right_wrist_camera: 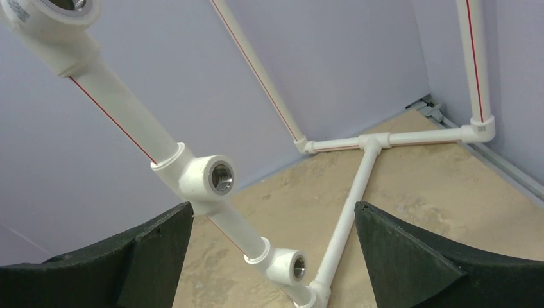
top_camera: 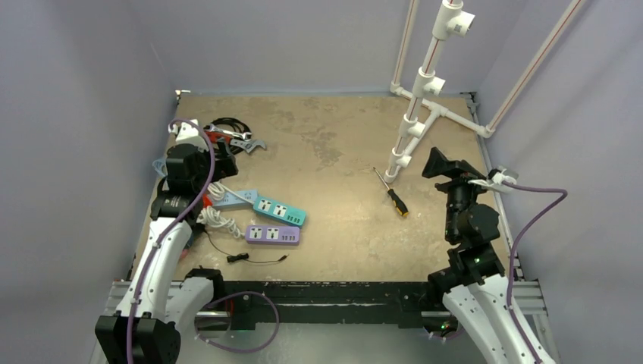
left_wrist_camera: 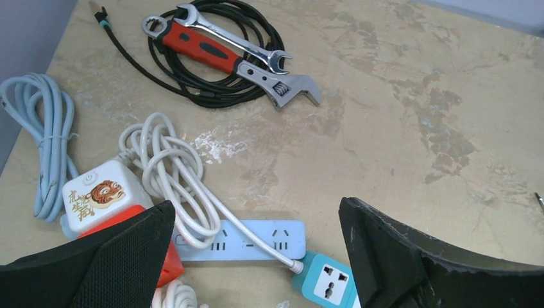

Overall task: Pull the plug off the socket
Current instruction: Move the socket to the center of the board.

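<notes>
A light blue power strip [left_wrist_camera: 240,240] lies flat with a white cord [left_wrist_camera: 170,173] coiled over it. A teal strip [left_wrist_camera: 324,282] touches its right end. A white cube socket with a tiger sticker [left_wrist_camera: 102,196] sits against an orange block [left_wrist_camera: 172,264], which my left finger partly hides. I see no plug in the outlets that show. My left gripper [left_wrist_camera: 256,208] is open, hovering above the light blue strip [top_camera: 235,199]. My right gripper [right_wrist_camera: 273,206] is open and empty, raised at the right [top_camera: 441,164], facing the pipe frame.
A purple strip [top_camera: 271,234] and a thin black lead [top_camera: 250,258] lie near the front. A silver wrench, a red-handled adjustable wrench [left_wrist_camera: 282,86] and a black cable coil [left_wrist_camera: 192,83] lie behind. A light blue cable [left_wrist_camera: 45,141] lies left. A screwdriver [top_camera: 392,194] and a white pipe frame [top_camera: 417,114] are at the right.
</notes>
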Controlling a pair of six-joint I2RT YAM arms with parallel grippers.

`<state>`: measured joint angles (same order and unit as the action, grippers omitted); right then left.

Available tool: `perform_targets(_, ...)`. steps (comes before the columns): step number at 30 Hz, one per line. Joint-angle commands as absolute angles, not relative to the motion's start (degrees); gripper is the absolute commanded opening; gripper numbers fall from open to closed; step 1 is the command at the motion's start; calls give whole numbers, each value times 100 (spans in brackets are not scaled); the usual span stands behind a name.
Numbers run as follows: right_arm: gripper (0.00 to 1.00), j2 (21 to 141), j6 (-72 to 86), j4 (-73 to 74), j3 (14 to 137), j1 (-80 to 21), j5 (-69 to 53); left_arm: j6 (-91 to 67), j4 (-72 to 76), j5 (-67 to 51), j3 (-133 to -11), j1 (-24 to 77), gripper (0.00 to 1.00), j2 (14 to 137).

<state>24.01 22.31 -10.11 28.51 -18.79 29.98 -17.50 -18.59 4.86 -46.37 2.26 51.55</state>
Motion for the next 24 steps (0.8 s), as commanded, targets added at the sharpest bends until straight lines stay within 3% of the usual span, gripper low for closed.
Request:
perform_targets(1,99,2637,2338,-797,3123,-1879,2916,-1879,-2080,658,-4738,168,99,5349)
perform_targets(12,99,2901,2373,-732,3253,-1876,2303,-2371,-2058,-239,-4433,227,97,6158)
perform_targets(18,99,2849,2414,-668,3261,-1875,1874,-2546,-2171,947,-4333,223,98,5825)
perform_targets(24,99,2786,2443,-726,3231,-1880,1594,-2468,-2267,1486,-4602,215,97,6821)
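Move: The red socket seems to be the aim: about 10 cm to the left hand's left, 2 cm back and 17 cm below. The white tiger socket lies some 14 cm left and 2 cm ahead, the blue strip almost straight below by 19 cm, and the teal socket roughly 10 cm right and 4 cm back. From the right hand the red socket is about 52 cm left, level with it, 28 cm below. Left hand, open, sinks about 9 cm towards the sockets, tipping down some 15 degrees; right swings 4 cm left. ##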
